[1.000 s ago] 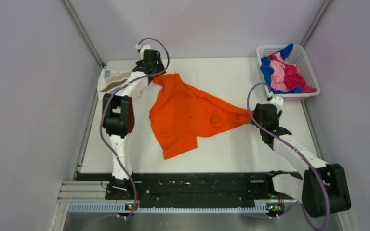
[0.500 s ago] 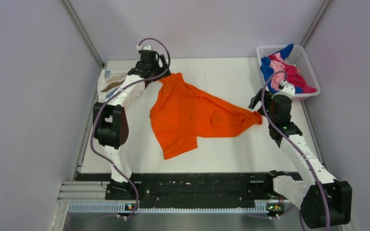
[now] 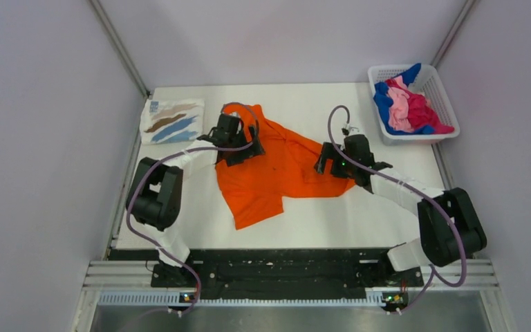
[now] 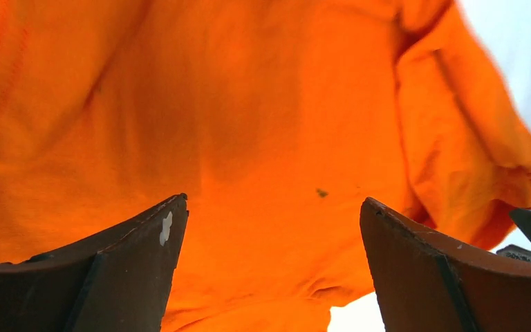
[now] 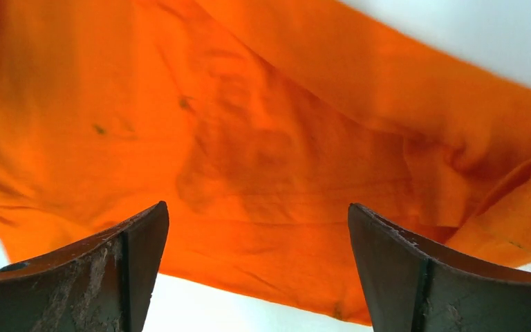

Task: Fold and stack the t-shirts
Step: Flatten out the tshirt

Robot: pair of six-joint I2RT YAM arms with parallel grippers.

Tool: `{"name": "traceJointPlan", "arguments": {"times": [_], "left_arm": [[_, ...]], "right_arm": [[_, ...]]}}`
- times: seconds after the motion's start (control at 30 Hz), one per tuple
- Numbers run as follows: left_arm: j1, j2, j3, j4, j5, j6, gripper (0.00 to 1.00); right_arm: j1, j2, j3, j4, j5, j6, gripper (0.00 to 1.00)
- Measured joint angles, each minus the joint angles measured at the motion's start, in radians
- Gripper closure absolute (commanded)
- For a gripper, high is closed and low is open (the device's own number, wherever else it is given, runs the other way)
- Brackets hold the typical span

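Observation:
A bright orange t-shirt lies spread and rumpled in the middle of the table. My left gripper hovers over its upper left part, jaws wide open, and the left wrist view is filled with orange cloth. My right gripper is over the shirt's right edge, also open with nothing between its fingers; orange cloth spans the right wrist view. A folded white t-shirt with brown and blue streaks lies at the far left. Blue, pink and magenta t-shirts are heaped in the basket.
The white lattice basket stands at the table's far right corner. Grey walls close in the table on three sides. A black rail with the arm bases runs along the near edge.
Both grippers have let go of the orange t-shirt and opened. The left one moved from the far left corner down over the shirt; the right one swung inward over its right edge.

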Motion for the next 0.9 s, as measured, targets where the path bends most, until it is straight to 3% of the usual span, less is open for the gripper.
{"name": "traceJointPlan", "arguments": {"times": [0.17, 0.4, 0.7, 0.9], "left_arm": [[0.005, 0.089, -0.027, 0.003, 0.023, -0.035, 0.01], [0.025, 0.098, -0.025, 0.031, 0.020, -0.066, 0.01], [0.073, 0.102, -0.025, 0.044, 0.004, -0.082, 0.01], [0.080, 0.102, -0.021, 0.041, -0.027, -0.080, 0.01]], "right_arm": [[-0.003, 0.084, 0.000, -0.039, 0.081, 0.020, 0.01], [-0.069, 0.084, -0.027, -0.101, 0.225, 0.086, 0.01], [-0.181, -0.288, -0.213, -0.346, 0.430, 0.268, 0.01], [-0.185, -0.474, -0.219, -0.424, 0.472, 0.295, 0.01]]}}
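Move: The t-shirt's left half lies right under the open left gripper, about 5 cm down, its middle some 3 cm back; its near sleeve is about 19 cm back and 2 cm to the right, the folded white towel 22 cm left and 10 cm ahead. From the right gripper, the rumpled right sleeve lies about 9 cm right, 1 cm back and 6 cm down, the laundry basket about 24 cm right and 22 cm ahead. Press both wide-open grippers down onto the orange shirt, then spread it: sweep the right one about 16 cm to the right along the rumpled sleeve, curving back some 8 cm and turning some 40 degrees clockwise, and lift it clear about 5 cm at the end. Sink the left 4.5 cm, then drag the cloth left about 3.5 cm, easing slightly forward, keeping it down. ##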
